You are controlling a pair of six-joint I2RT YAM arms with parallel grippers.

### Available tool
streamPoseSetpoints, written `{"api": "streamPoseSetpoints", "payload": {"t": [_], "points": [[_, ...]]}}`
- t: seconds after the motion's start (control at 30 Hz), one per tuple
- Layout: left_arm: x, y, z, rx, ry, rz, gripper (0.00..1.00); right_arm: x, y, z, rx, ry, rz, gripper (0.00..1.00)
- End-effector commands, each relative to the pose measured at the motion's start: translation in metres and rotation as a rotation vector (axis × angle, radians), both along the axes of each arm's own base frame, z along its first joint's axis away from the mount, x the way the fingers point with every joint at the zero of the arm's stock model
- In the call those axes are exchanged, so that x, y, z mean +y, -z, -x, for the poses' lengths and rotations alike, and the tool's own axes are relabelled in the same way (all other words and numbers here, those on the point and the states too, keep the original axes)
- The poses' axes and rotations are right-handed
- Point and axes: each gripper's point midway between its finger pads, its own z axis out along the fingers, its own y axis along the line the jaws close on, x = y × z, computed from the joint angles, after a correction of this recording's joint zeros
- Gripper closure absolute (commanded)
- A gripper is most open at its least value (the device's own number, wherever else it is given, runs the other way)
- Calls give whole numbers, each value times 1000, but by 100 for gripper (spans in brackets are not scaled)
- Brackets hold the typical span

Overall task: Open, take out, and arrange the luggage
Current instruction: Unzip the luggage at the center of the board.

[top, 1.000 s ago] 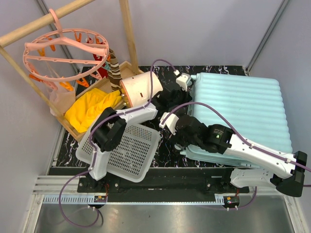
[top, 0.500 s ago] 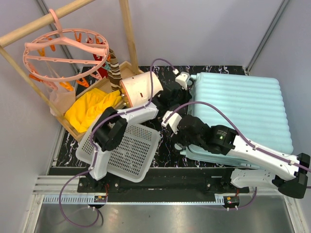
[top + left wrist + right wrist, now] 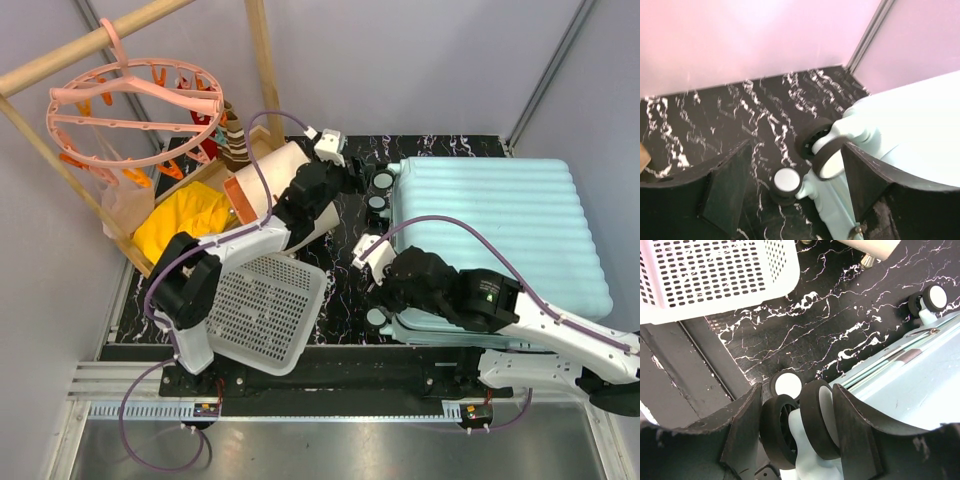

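Observation:
The luggage [image 3: 490, 235], a pale mint ribbed suitcase, lies flat and closed on the right of the black marble table [image 3: 345, 270]. My left gripper [image 3: 358, 183] stands open beside its far-left wheels [image 3: 381, 181]. In the left wrist view those wheels [image 3: 821, 150] sit between the widely spread jaws of the left gripper [image 3: 795, 180], nearer the right finger. My right gripper [image 3: 385, 298] is at the near-left corner, and in the right wrist view the right gripper [image 3: 799, 425] is shut on a twin black-and-white wheel [image 3: 815, 422], both fingers against its sides. The luggage's zip seam [image 3: 900, 357] runs alongside.
A white perforated basket [image 3: 265, 310] lies tilted left of the luggage, with its corner [image 3: 715, 275] close to my right gripper. A cream-and-orange box [image 3: 275, 180] lies behind my left arm. Yellow cloth [image 3: 185, 225] fills a wooden tray, under a pink clip hanger [image 3: 135, 110] and wooden poles [image 3: 265, 70].
My left gripper has opened and drawn back to the left off the luggage's far corner. The cream-and-orange box has turned and shifted left. The right gripper keeps its hold on the wheel.

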Motion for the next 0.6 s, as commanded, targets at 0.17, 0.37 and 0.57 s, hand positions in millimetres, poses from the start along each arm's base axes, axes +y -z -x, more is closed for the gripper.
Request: {"api": "streamPoseSetpoints", "payload": {"t": [0.17, 0.37, 0.57], "points": [[-17, -46, 5, -129, 124, -2, 23, 3, -61, -22, -97, 156, -236, 98], [-43, -53, 11, -163, 249, -19, 23, 8, -61, -21, -91, 143, -248, 98], [-68, -97, 34, -275, 371, 4, 21, 7, -62, -24, -100, 163, -251, 98]]}}
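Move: Between the right hand's open fingers sits the luggage's near upper wheel, about 2 cm below the hand point. The lower near wheel is roughly 14 cm beneath, 2 cm left and level fore and aft; the basket's middle is 28 cm left, level fore and aft, 18 cm down. From the left hand, the far upper wheel lies some 3 cm ahead, 6 right and 5 below; the lower far wheel 5 cm right, neither ahead nor back, 15 down. Pulling up about 3.5 cm and slightly forward, the right hand comes off the near wheel it was gripping, its fingers snapping shut on nothing as it rolls some 10 degrees. The left hand, wide open and empty, swings about 4.5 cm right across the luggage's far wheels while rising 4 cm, turning roughly 15 degrees clockwise. ##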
